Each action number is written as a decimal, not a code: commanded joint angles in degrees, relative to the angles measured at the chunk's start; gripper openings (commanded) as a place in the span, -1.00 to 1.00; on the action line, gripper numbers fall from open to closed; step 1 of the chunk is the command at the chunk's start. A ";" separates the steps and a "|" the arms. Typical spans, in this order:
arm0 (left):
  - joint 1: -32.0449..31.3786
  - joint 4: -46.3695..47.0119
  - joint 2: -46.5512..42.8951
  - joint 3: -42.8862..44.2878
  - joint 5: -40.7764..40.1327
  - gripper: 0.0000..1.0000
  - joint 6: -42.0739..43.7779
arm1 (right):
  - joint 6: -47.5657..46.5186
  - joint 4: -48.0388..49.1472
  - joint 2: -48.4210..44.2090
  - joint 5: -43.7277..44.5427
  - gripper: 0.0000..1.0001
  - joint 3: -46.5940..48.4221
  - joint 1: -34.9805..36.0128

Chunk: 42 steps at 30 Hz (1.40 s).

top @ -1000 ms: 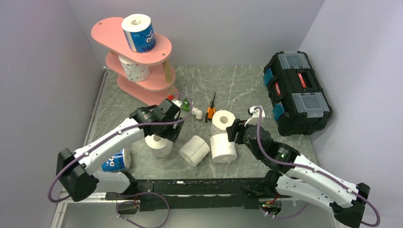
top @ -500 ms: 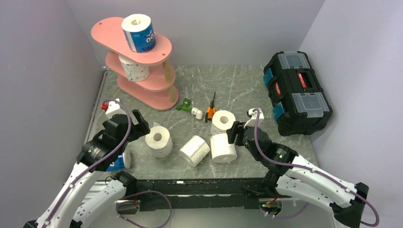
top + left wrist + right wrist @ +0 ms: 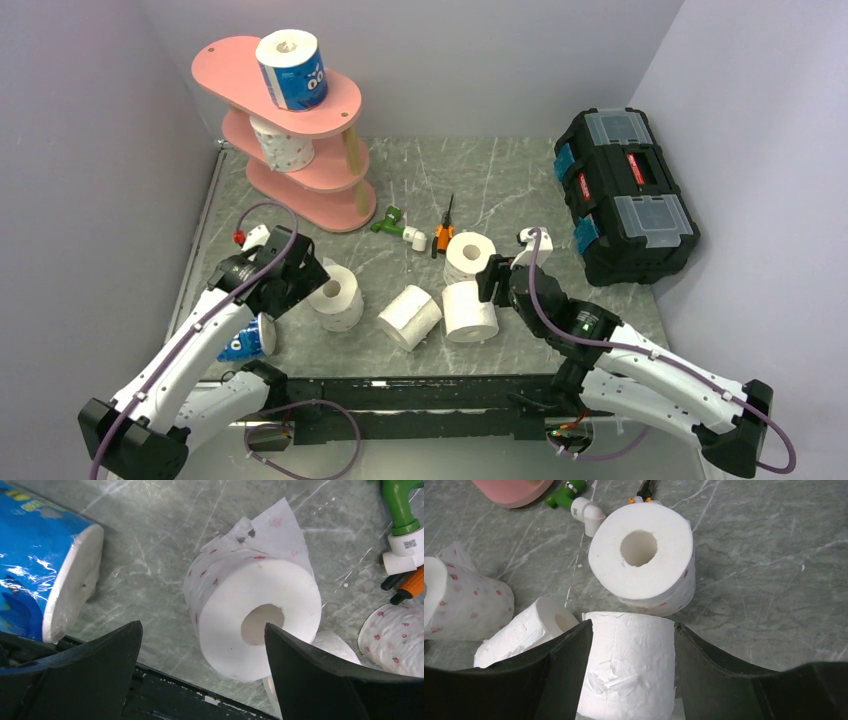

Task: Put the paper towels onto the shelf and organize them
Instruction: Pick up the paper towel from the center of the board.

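Observation:
The pink shelf (image 3: 340, 100) stands at the back left, with a blue-wrapped paper towel roll (image 3: 291, 68) on its top tier and a dotted roll (image 3: 282, 143) on the middle tier. My left gripper (image 3: 298, 283) (image 3: 202, 635) is open, close to the left of an upright pink-dotted roll (image 3: 335, 295) (image 3: 255, 615). A second blue-wrapped roll (image 3: 245, 338) (image 3: 45, 565) lies at its left. My right gripper (image 3: 492, 287) (image 3: 633, 625) is part open at a plain upright roll (image 3: 470, 310) (image 3: 629, 665). Another dotted roll (image 3: 468, 255) (image 3: 644, 555) stands behind it. A plain roll (image 3: 410, 316) (image 3: 524, 635) lies on its side.
A black toolbox (image 3: 625, 195) stands at the right edge. A green-and-white plastic tool (image 3: 400, 225) and an orange screwdriver (image 3: 445, 232) lie mid-table in front of the shelf. A black rail (image 3: 400, 395) runs along the near edge.
My left arm has drawn back from near the shelf's foot toward the near left, and its gripper has opened wider beside the dotted roll. The right arm has hardly moved.

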 commanded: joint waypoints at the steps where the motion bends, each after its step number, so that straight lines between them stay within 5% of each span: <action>1: 0.14 -0.44 -0.52 -1.24 3.21 0.95 -3.86 | 0.43 2.21 0.55 1.17 0.28 0.07 0.00; 17: -0.65 5.85 0.39 -5.06 5.43 0.85 -0.65 | 0.52 2.61 1.63 0.91 0.28 0.28 -0.02; 42: -0.64 8.37 3.81 -6.49 5.41 0.12 -2.54 | 0.33 2.28 1.61 1.43 0.28 -0.23 -0.23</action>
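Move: The standing paper towel is about 5 cm to the left hand's right, some 2 cm ahead, its middle about 9 cm below the fingertips. The blue package lies roughly 18 cm left of that roll and 6 cm nearer the base; a plain white roll lies on its side some 15 cm to the roll's right and 3 cm nearer the base. From the right hand the standing roll is about 28 cm left, 2 cm back and 12 cm lower. Down nearly 4 cm and about 2 cm to the right, the left hand eases towards the top of the standing paper towel, its wrist barely tilting. From about halfway the wide-open fingers draw together to a little over half open, the right finger ending at the rim of the core hole and the left one outside the wall; a firm pinch hasn't formed. ##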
